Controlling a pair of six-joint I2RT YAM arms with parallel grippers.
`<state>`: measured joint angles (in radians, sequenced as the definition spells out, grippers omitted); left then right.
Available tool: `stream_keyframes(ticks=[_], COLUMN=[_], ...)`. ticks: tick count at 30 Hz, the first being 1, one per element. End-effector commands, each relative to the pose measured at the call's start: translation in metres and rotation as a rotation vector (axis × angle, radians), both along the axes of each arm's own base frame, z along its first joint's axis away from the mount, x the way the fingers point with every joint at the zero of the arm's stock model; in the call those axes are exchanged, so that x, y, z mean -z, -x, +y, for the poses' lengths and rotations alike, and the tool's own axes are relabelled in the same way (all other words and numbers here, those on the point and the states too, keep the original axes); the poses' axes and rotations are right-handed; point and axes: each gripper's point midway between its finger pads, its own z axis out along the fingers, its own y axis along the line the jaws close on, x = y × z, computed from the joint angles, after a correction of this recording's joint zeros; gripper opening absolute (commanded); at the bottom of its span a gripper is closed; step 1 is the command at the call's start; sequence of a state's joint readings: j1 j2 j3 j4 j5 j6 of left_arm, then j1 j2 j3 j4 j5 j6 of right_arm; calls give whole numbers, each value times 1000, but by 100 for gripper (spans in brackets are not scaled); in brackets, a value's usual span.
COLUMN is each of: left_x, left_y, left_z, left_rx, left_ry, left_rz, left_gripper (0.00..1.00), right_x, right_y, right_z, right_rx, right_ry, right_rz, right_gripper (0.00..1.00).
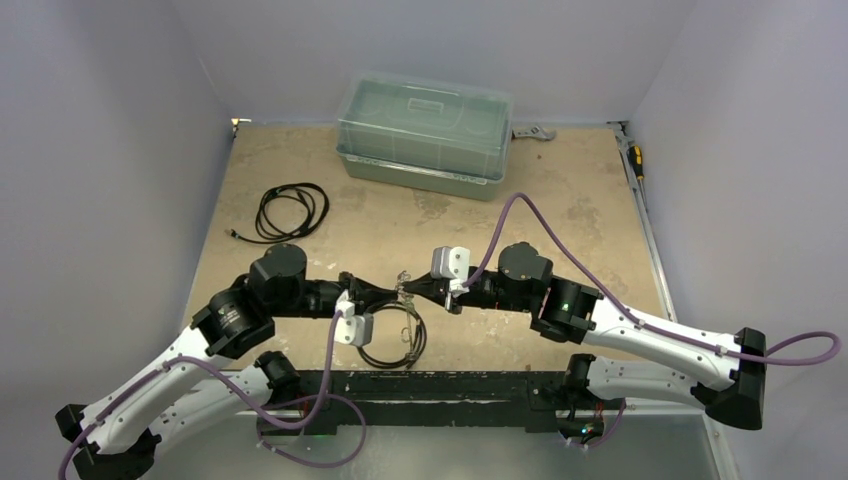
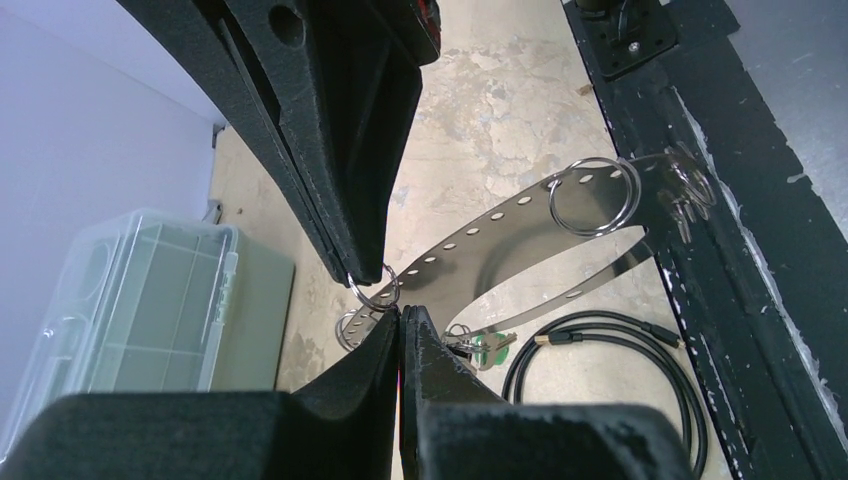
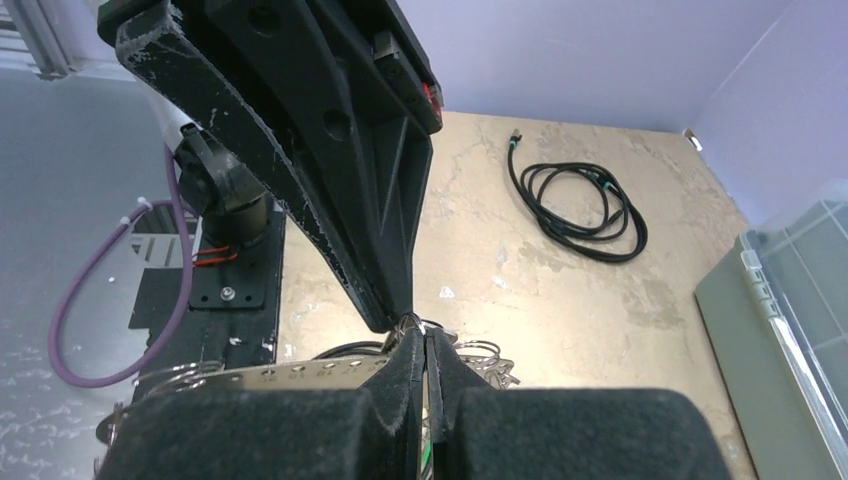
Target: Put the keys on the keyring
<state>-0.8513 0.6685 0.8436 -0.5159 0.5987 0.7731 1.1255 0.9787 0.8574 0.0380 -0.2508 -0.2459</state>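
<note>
The keyring (image 2: 500, 225) is a thin silvery perforated band bent into a big loop, with small split rings (image 2: 593, 196) hanging on it. High above the table my two grippers meet tip to tip. My right gripper (image 1: 409, 290) (image 3: 425, 335) is shut on one small split ring (image 2: 375, 290). Directly under that ring and touching it, my left gripper (image 1: 392, 290) (image 2: 401, 312) is shut; a pinch cannot be made out. Keys with a green piece (image 2: 487, 347) hang just behind the left fingers (image 2: 440, 350). More tiny keys (image 2: 688, 205) dangle at the band's far end.
A clear plastic box (image 1: 425, 135) stands at the back. A coiled black cable (image 1: 290, 212) lies at the left. Another black cable loop (image 2: 600, 370) lies by the black base rail (image 1: 440, 385). A spanner (image 1: 532, 133) and a screwdriver (image 1: 636, 160) lie at the back right.
</note>
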Motion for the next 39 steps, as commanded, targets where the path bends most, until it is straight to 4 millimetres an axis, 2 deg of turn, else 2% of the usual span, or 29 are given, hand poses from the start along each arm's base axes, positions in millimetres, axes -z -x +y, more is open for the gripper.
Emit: stream_keyframes(ticks=[1, 9, 14, 20, 22, 24, 26, 28, 36, 39], left_x=[-5, -8, -10, -7, -13, -28, -46, -59, -58, -67], left_y=[6, 3, 5, 8, 7, 2, -6, -11, -11, -8], left_z=[-7, -9, -6, -4, -3, -1, 3, 5, -4, -8], left_rx=[30, 7, -12, -22, -38, -89, -167, -215, -228, -194], left_ry=[62, 93, 100, 121, 144, 202, 283, 355, 462, 516], left_rz=[33, 48, 72, 103, 108, 121, 159, 191, 360, 377], left_gripper=[0, 0, 13, 14, 14, 15, 21, 24, 24, 22], right_x=[-39, -40, -44, -45, -45, -46, -48, -48, -54, -56], right_y=[-8, -7, -9, -8, -7, -6, -5, -4, -1, 1], right_z=[-4, -6, -10, -11, -11, -12, -13, -14, -19, -21], right_rx=[56, 60, 77, 79, 74, 67, 64, 62, 53, 48], right_ry=[-135, -142, -158, -164, -165, -168, -173, -180, -209, -219], right_rz=[-41, -41, -42, -42, -44, -47, -51, -56, -72, -89], right_gripper=[0, 0, 0, 0, 0, 0, 0, 0, 0, 0])
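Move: At the left hand's shut fingertips, within about 1 cm to the right and 1 cm up, is the small split ring that the right fingers also grip, about 1 cm to the right hand's left. From the left hand, the steel band trails with its middle about 6 cm back, 1 cm right and 3 cm lower; the green-headed key hangs roughly 4 cm below, 2 cm right and 1 cm back. The black cable coil lies about 25 cm below, 2 cm left and level fore-and-aft. Opening its fingers by about a quarter beside the split ring, the left hand lets go, then rises about 5 cm past the ring, its fingertips tipping up some 20 degrees towards level as the wrist rolls and swings a little counter-clockwise. The right hand keeps its pinch on the ring, lifting about 2 cm and drawing it 1.5 cm to the right. ##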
